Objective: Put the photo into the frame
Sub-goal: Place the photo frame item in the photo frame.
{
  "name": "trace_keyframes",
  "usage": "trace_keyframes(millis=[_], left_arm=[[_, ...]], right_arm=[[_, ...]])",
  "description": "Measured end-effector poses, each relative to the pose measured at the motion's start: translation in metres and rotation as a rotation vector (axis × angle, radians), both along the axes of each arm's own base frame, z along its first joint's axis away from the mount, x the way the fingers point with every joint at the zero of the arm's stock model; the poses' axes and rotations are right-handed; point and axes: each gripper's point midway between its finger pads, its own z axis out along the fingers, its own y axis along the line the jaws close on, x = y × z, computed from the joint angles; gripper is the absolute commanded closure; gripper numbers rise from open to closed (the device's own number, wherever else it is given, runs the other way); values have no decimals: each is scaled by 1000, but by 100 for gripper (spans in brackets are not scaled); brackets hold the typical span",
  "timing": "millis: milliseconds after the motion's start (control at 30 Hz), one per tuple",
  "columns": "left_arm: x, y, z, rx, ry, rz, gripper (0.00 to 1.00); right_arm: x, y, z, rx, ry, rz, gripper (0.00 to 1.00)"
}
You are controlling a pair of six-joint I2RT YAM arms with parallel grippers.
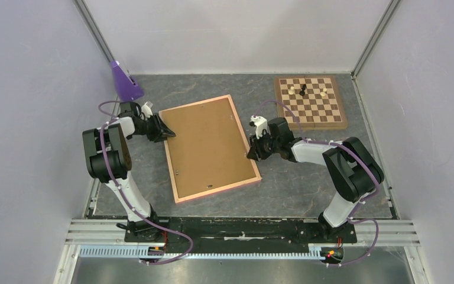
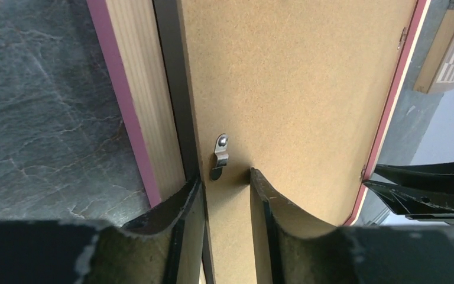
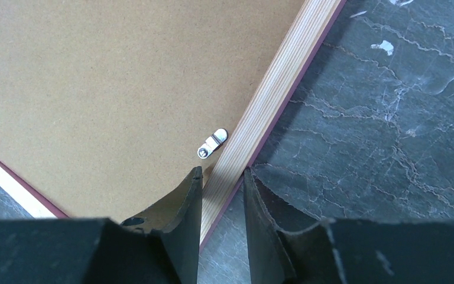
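The frame (image 1: 219, 190) lies face down on the table, its pale wood back up, with a brown backing board (image 1: 207, 142) inside it. The photo is hidden. My left gripper (image 1: 164, 131) sits at the frame's upper left edge. In the left wrist view it (image 2: 224, 174) stands open over the board (image 2: 295, 89), just below a metal tab (image 2: 220, 155), with the rail (image 2: 133, 100) to its left. My right gripper (image 1: 252, 155) is at the right edge. Its open jaws (image 3: 223, 171) straddle the rail (image 3: 272, 100) beside another tab (image 3: 213, 144).
A chessboard (image 1: 311, 102) with a few pieces sits at the back right. A purple object (image 1: 124, 81) stands in the back left corner. White walls close in the table on three sides.
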Motion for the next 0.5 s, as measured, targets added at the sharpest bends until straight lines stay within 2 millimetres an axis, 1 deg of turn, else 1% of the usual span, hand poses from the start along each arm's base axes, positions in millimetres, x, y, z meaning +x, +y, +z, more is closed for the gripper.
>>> trace_keyframes(millis=[300, 433, 500], left_arm=[[-1, 0, 4, 67, -4, 0, 42], [-7, 2, 7, 96, 6, -7, 35], [-10, 3, 9, 113, 10, -13, 24]], right_arm=[[0, 2, 1, 2, -1, 4, 80], [-2, 5, 1, 4, -1, 15, 80], [-4, 6, 1, 6, 0, 21, 80]])
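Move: Just right of and inside the frame's left rail, the left hand has the photo frame's middle about 15 cm to its right and 4 cm back. The left rail beside it is some 2 cm to its left, and a metal clip on the brown backing board lies about 1 cm ahead, all roughly 1 cm below. From the right hand the frame's middle is 4 cm ahead and 11 cm left, 1 cm down; the nearest right-side clip is 1 cm ahead and 2 cm left. Spreading its fingers from about a third to nearly two-thirds open, the left hand works its outer finger against the gap along the frame's left rail, at first almost in place, then easing about 1 cm back and 1 cm up, its left side lifting some 5 degrees. The right hand keeps its fingers astride the right rail and shifts about half a centimetre left with the frame. ##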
